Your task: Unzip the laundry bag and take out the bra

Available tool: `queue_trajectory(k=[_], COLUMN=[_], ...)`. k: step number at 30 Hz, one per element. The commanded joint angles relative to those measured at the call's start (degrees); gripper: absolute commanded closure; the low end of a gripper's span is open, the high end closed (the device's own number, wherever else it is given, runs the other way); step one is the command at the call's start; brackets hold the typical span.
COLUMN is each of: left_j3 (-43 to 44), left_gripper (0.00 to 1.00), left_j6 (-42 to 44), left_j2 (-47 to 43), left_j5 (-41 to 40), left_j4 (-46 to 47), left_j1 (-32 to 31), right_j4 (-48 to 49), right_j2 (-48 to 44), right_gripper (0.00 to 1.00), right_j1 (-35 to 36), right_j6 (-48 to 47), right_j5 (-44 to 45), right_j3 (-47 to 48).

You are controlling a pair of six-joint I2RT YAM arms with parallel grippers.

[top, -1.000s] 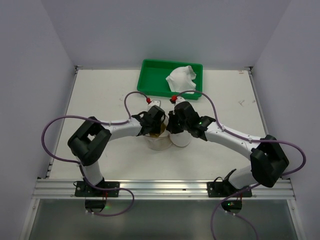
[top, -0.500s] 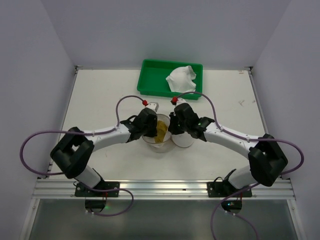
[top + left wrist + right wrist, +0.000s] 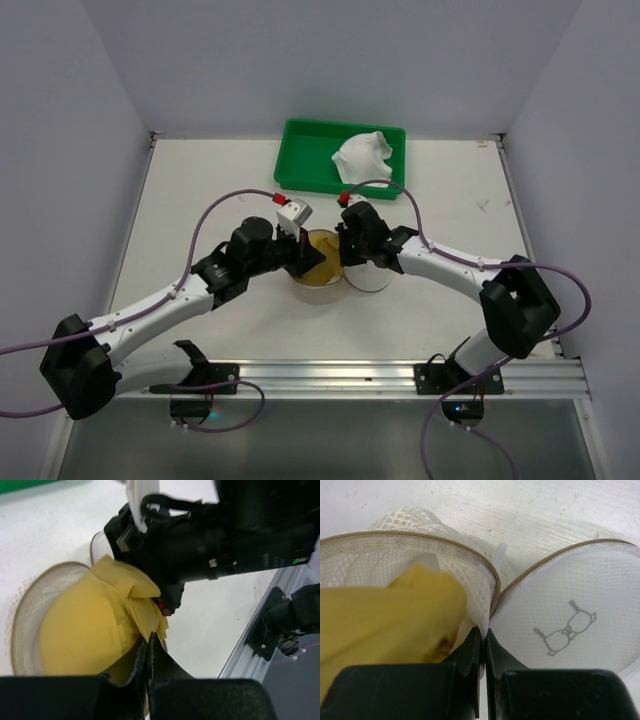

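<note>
The laundry bag (image 3: pixel 372 280) lies unzipped at the table's middle, its two round mesh halves side by side. The yellow bra (image 3: pixel 322 263) fills the left half and bulges above its rim (image 3: pixel 20 625). My left gripper (image 3: pixel 303 257) comes in from the left, shut on a fold of the bra (image 3: pixel 90 625) at its near edge, with my left gripper (image 3: pixel 149 639) showing yellow fabric at its tips. My right gripper (image 3: pixel 346 258) is shut on the bag's mesh where the two halves meet, seen between the closed tips of my right gripper (image 3: pixel 483 631). The right half (image 3: pixel 565 625) carries a small printed bra outline.
A green tray (image 3: pixel 284 158) stands at the back centre with a crumpled white cloth (image 3: pixel 362 155) in it. The aluminium rail (image 3: pixel 320 375) runs along the near edge of the table. Both arms' purple cables arch over the table beside the bag.
My left gripper has closed on the bra. The left arm has risen over the bag, holding the yellow bra. The right gripper has kept its hold.
</note>
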Motion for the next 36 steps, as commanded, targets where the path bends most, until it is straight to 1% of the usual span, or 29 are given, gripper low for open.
queue_trajectory(k=[1, 3, 8, 9, 11, 12, 14, 15, 18, 19, 20, 22, 23, 24, 30, 33, 36], left_j3=[2.6, 4.6, 9.7, 11.4, 13.0, 14.7, 17.1, 20.3, 26.5, 28.2, 29.8, 35.0, 36.6, 39.9, 51.6, 56.3, 60.5], left_gripper=[1.0, 1.0, 1.0, 1.0, 1.0, 1.0, 1.0, 1.0, 1.0, 1.0, 1.0, 1.0, 1.0, 1.0, 1.0, 1.0, 1.0], left_j6=[-0.4, -1.5, -7.5, -8.6, -8.6, -8.0, -6.6, -5.2, -2.6, -2.1, -1.5, 0.0, 0.5, 0.9, 2.4, 1.5, -0.6], left_j2=[-1.9, -2.7, -5.4, -6.1, -7.0, -7.0, -5.7, -4.7, 1.0, 2.6, 6.0, 9.5, 13.2, 15.2, 29.8, 36.3, 42.8], left_j5=[4.8, 4.7, 3.2, 1.2, -2.4, -6.7, -10.1, -13.9, -15.4, -14.8, -14.3, -14.3, -14.1, -13.9, -13.6, -12.7, -9.4], left_j4=[7.2, 8.1, 13.1, 13.3, 13.4, 13.3, 12.0, 11.0, 9.4, 9.4, 9.7, 9.9, 10.3, 10.4, 12.6, 14.6, 16.5], left_j1=[2.0, 4.1, 9.0, 10.2, 10.8, 11.0, 11.4, 11.7, 13.0, 13.6, 14.0, 15.0, 15.4, 16.2, 19.6, 21.4, 22.7], right_j4=[-0.2, -0.1, 0.9, 1.1, 1.5, 2.0, 2.4, 2.5, 2.5, 2.7, 2.8, 3.1, 3.2, 3.4, 4.1, 4.4, 4.4], right_j2=[0.0, 0.0, 0.3, 0.5, 0.8, 1.0, 1.2, 1.6, 2.0, 2.0, 2.0, 2.0, 2.0, 2.0, 2.0, 2.0, 2.0], right_gripper=[1.0, 1.0, 1.0, 1.0, 1.0, 1.0, 1.0, 1.0, 1.0, 1.0, 1.0, 1.0, 1.0, 1.0, 1.0, 1.0, 1.0], right_j1=[-0.1, -0.1, -0.1, -0.1, -0.1, -0.1, -0.1, -0.1, -0.1, -0.1, -0.1, -0.1, -0.1, -0.2, -0.1, -0.1, -0.1], right_j6=[-0.8, -0.6, 0.2, 0.4, 0.8, 1.0, 1.2, 1.2, 1.3, 1.4, 1.4, 1.4, 1.4, 1.4, 1.1, 0.8, 0.6], right_j5=[-0.8, -0.5, -0.7, -0.9, -1.3, -1.5, -2.9, -3.1, -4.1, -4.4, -4.4, -4.4, -4.4, -4.4, -7.1, -8.0, -8.6], right_j3=[0.4, -0.2, -2.3, -2.3, -2.3, -2.4, -2.2, -1.8, -1.5, -1.5, -1.5, -1.5, -1.5, -1.6, -2.1, -2.5, -2.9])
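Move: The left hand already pinches the yellow bra. The green bin it is bound for lies about 43 cm ahead, 7 cm to its right and 14 cm lower, with the white cloth about 42 cm ahead and 14 cm right. The laundry bag opens about 12 cm underneath, its flap 12 cm right and 2 cm ahead. From the right hand the bin is some 37 cm straight ahead, the bag 5 cm back and 6 cm left. Up and forward out of the laundry bag, the left hand carries the pinched bra, climbing about 26 cm, then reaches on forward and sinks towards the green bin, ending roughly 30 cm farther out. Its wrist swings counter-clockwise and the fingertips lift; the grip stays shut. The right hand keeps hold of the bag's rim and eases slightly down and back. ##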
